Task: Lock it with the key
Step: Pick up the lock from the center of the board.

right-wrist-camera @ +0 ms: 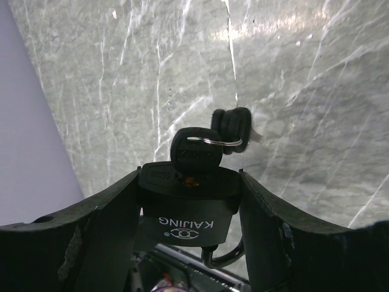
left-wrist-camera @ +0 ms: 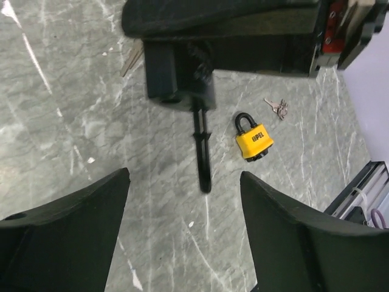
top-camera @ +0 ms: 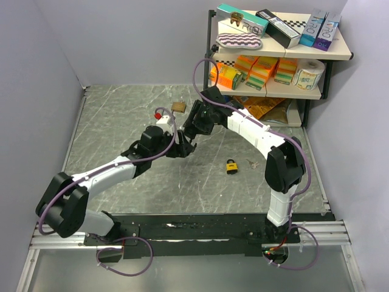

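My right gripper is shut on a black padlock marked KAIJING, gripped by its two sides. A black-headed key sticks in its keyhole, and a ring with spare keys hangs from it. In the left wrist view the same padlock hangs above the table, its key pointing toward me edge-on. My left gripper is open just short of the key tip, with nothing between its fingers. From above, the left gripper and right gripper meet mid-table.
A yellow padlock lies on the marble table beside small silver keys. A brown object lies farther back. A stocked shelf stands at the back right.
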You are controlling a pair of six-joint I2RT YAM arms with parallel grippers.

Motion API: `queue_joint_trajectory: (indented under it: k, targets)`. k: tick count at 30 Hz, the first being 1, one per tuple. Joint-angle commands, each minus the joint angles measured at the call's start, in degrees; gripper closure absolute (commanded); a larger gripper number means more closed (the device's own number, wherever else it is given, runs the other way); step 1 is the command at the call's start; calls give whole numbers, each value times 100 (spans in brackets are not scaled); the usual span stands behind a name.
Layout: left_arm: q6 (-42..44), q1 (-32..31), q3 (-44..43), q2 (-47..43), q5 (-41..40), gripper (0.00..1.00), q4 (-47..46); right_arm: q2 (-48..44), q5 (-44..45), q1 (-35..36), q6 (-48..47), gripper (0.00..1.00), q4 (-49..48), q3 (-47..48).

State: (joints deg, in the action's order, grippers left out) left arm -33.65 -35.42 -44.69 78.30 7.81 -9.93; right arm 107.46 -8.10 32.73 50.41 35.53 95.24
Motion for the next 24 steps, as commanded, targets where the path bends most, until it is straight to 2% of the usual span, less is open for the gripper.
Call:
queue_joint_trajectory:
  k: [1, 12, 16, 24]
  targets:
    - [25, -96, -330, 185, -254, 23, -325, -375, -289, 93, 460, 100, -125, 91]
    - [-168, -272, -321, 387, -456, 43, -202, -331, -350, 207, 487, 100, -134, 117]
    - [-212, -281, -444, 545, -447, 57, -35, -348, -368, 216, 487, 100, -134, 100]
    - [-291, -360, -436, 581, -430, 56, 9, -375, -307, 207, 417, 100, -143, 74]
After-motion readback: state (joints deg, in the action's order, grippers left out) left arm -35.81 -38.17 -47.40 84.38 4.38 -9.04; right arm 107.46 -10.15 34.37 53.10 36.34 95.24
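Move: The black lock, still gripped in the right fingers with the key in it and its open shackle pointing at the left hand, lies roughly 6 cm ahead of the left hand and 1 cm to its right, about level. From the right hand, the waiting left fingers are some 6 cm back and about 1 cm left. On the table, 13 cm or so below the left hand, the yellow lock sits about 16 cm right and 4 cm back. The black lock's open shackle is brought in between the left fingers from both sides: the right hand, keeping its hold on the body, eases it about 2 cm back and left with hardly any turn, then stays. The left hand sinks some 2.5 cm and edges right beside the shackle, its fingers closing from wide to a little under half open; a grip on the bar can't be made out. ##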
